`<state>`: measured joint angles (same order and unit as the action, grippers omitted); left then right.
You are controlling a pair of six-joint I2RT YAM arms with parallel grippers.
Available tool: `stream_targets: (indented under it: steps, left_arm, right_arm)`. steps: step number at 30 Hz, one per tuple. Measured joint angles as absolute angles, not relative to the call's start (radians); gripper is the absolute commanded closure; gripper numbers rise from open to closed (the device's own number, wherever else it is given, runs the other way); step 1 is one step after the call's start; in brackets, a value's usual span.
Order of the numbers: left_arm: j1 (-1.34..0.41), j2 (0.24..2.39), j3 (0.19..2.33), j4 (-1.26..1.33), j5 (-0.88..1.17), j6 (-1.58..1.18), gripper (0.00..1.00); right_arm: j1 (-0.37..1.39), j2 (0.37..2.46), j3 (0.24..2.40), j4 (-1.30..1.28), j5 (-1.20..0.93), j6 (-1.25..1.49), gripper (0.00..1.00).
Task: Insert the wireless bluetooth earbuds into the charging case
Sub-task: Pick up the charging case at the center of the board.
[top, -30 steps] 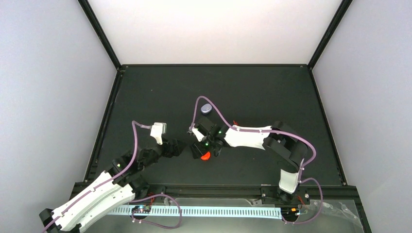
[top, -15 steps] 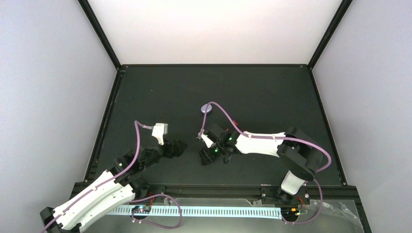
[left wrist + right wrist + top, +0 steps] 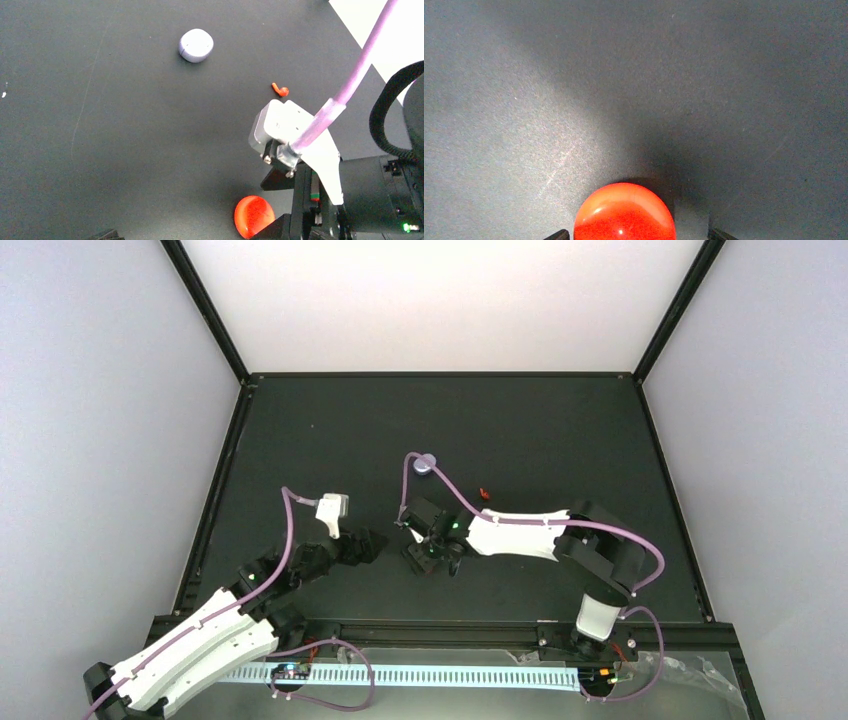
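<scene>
A glossy red-orange charging case [image 3: 624,212], closed, lies on the black mat between the fingertips of my right gripper [image 3: 638,235]. The gripper is open, with a gap showing on the case's right side. From above, my right gripper [image 3: 420,560] covers that case. The left wrist view shows the same case [image 3: 254,216] beside the right arm's head. One red-orange earbud [image 3: 280,90] lies loose on the mat [image 3: 484,493]. A closed lavender case [image 3: 425,464] sits farther back [image 3: 195,45]. My left gripper [image 3: 370,543] hangs open and empty, left of the right one.
The right arm's purple cable [image 3: 440,475] loops over the lavender case. Black frame rails [image 3: 440,374] border the mat, with white walls beyond. The right arm's wrist camera block [image 3: 280,130] fills the lower right of the left wrist view.
My right gripper came down over the red-orange case, which showed beside it a second ago and is now covered from above. The left gripper drifted slightly right.
</scene>
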<state>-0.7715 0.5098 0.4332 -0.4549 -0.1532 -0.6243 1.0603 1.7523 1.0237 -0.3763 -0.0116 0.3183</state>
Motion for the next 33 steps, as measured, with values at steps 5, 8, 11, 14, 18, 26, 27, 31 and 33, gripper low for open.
stream_targets:
  steps: [5,8,11,14,18,26,27,31,33]
  left_arm:
    - [-0.772,0.497,0.433,-0.455,-0.154,-0.624,0.02]
    - [-0.772,0.487,0.433,-0.456,-0.155,-0.625,0.02]
    - [-0.772,0.482,0.433,-0.457,-0.157,-0.625,0.02]
    - [-0.772,0.479,0.433,-0.459,-0.159,-0.625,0.02]
    - [-0.772,0.47,0.433,-0.463,-0.161,-0.625,0.02]
    - [-0.772,0.465,0.433,-0.468,-0.161,-0.626,0.02]
    - [-0.772,0.462,0.433,-0.469,-0.162,-0.626,0.02]
    - [-0.772,0.463,0.433,-0.469,-0.162,-0.628,0.01]
    - [-0.772,0.464,0.433,-0.464,-0.162,-0.63,0.01]
  right_arm:
    - [1.089,1.772,1.036,-0.402,0.036,0.312,0.29]
    - [1.101,1.783,1.046,-0.408,0.058,0.308,0.31]
    - [1.108,1.789,1.05,-0.409,0.072,0.301,0.35]
    - [1.115,1.795,1.053,-0.41,0.089,0.291,0.39]
    - [1.127,1.801,1.057,-0.408,0.107,0.281,0.48]
    - [1.132,1.797,1.05,-0.395,0.103,0.277,0.56]
    - [1.132,1.792,1.045,-0.39,0.103,0.278,0.56]
    - [1.135,1.739,0.995,-0.393,0.109,0.279,0.56]
    - [1.135,1.677,0.961,-0.4,0.116,0.277,0.56]
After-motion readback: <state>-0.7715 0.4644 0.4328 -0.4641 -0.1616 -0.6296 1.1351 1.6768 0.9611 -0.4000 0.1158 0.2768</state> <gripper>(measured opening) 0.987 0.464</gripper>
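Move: The red charging case sits almost inside the right hand's open fingers, roughly 1 cm back and 1 cm below the hand point. The lavender case stands some 23 cm ahead of that hand, level sideways. The two orange earbuds lie about 11 cm ahead and 10 cm right, and 16 cm ahead and 15 cm right. From the left hand, the red case is about 10 cm right, level in forward reach, and some 14 cm below. The red charging case is straddled as the right hand sinks about 1 cm, easing slightly back and tilting some 5 to 10 degrees. The fingers then close from well open to about half and pinch the case by its sides. Keeping that grip, the hand turns upward, rising about 1.5 cm while drawing some 2 cm to the right and slightly back. ##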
